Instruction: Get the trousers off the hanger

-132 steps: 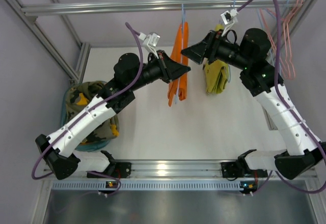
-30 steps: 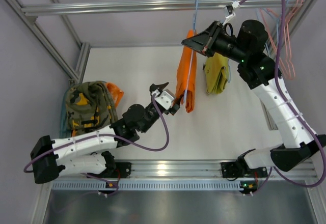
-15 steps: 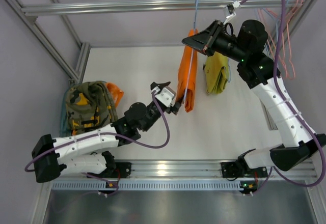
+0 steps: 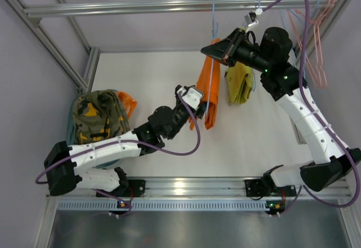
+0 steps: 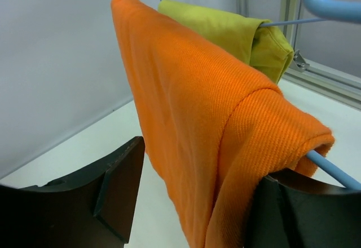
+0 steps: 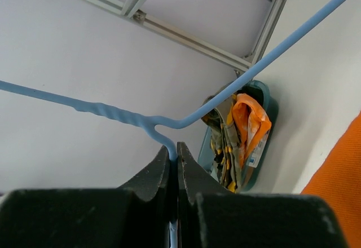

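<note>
The orange trousers (image 4: 210,82) hang folded over the light-blue hanger (image 4: 213,17), which slants down from the rail. My right gripper (image 4: 219,49) is shut on the hanger wire just below its twisted neck (image 6: 113,113). In the left wrist view the trousers (image 5: 214,101) drape over the hanger's bar (image 5: 333,172). My left gripper (image 5: 194,203) is open astride the low end of the cloth. One of its fingers (image 5: 115,186) stands apart from the cloth and the other touches the fold. In the top view the left gripper (image 4: 198,111) sits at the trousers' lower end.
Yellow-green trousers (image 4: 240,84) hang on another blue hanger just right of the orange pair. Pink hangers (image 4: 318,34) hang at the far right of the rail (image 4: 141,5). A teal bin (image 4: 73,138) at the left holds a camouflage garment (image 4: 98,118).
My left arm has reached down, bringing its jaws around the trousers' low end, and they have narrowed a little. The right gripper now holds the hanger, which has tilted slightly.
</note>
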You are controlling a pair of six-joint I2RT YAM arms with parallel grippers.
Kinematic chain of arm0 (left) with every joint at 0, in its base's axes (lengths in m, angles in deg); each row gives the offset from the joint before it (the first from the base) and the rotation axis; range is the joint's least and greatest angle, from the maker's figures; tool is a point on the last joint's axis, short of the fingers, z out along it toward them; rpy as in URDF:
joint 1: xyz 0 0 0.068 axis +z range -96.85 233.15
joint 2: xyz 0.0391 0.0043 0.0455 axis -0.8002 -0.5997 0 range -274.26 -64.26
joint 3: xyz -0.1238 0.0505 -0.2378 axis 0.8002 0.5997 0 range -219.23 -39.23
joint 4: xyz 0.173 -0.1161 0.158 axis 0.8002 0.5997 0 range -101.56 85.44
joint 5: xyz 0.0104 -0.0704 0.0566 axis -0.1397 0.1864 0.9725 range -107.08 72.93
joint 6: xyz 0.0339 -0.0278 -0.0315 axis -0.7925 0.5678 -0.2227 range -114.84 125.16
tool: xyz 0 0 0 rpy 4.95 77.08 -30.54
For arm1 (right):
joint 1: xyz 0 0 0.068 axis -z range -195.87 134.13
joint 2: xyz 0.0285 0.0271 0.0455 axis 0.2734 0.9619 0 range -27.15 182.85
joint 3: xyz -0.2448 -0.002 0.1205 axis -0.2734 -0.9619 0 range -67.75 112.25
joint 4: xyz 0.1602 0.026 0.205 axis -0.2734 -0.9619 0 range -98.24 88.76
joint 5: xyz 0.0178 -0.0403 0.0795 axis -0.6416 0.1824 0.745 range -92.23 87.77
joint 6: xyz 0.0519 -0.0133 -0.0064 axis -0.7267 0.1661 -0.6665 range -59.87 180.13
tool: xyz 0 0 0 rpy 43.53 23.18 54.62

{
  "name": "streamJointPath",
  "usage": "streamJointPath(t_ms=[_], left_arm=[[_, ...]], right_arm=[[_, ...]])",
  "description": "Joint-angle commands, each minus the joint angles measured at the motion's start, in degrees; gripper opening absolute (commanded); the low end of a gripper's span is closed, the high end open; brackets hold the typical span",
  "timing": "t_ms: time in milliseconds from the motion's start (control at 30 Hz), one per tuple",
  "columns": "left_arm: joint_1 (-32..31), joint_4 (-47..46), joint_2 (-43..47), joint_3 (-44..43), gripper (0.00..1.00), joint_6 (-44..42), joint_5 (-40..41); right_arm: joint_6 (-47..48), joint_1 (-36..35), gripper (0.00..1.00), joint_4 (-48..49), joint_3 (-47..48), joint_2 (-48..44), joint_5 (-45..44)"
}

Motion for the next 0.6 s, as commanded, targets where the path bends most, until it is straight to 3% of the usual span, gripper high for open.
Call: streamJointPath(t_ms=[0,167,300,567], left_arm=[[1.5,-2.7,-1.1,-2.6,0.65,0.3,1.1],[3.8,-2.6,0.0,-2.4,0.35,0.7,0.1],[4.2,-2.5,2.6,-3.3,0.03,-0.1,-1.0],[4.8,1.8,9.4,-4.4,0.0,-6.0,-2.0]], right_arm=[[-1.9,0.2,0.0,11.6,2.7,-5.1,1.7],[-1.4,0.2,0.0,10.8,2.7,-6.1,2.0],[0.4,0.6,0.0,10.6,1.1,-6.8,2.2],[7.2,4.9,0.0,8.6,-1.8,-7.4,5.4]])
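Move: The orange trousers hang over the hanger bar, their near edge already between the open left fingers; their middle lies about 6 cm ahead of the left hand, 4 cm right and 3 cm lower. The yellow-green trousers hang some 10 cm ahead of the left hand, 15 cm right and 2 cm lower. From the right hand, shut on the hanger near its neck, the orange trousers' middle is about 3 cm back, 1 cm right and 14 cm below. Ease the left gripper not quite 2 cm forward onto the orange trousers' near edge and shut the fingers to pinch the cloth beside the bar. Then pull it about 2 cm left and 2 cm up, drifting slightly back. Keep the right gripper closed on the hanger and draw it some 2 cm right and 1 cm back, so the hands part. ##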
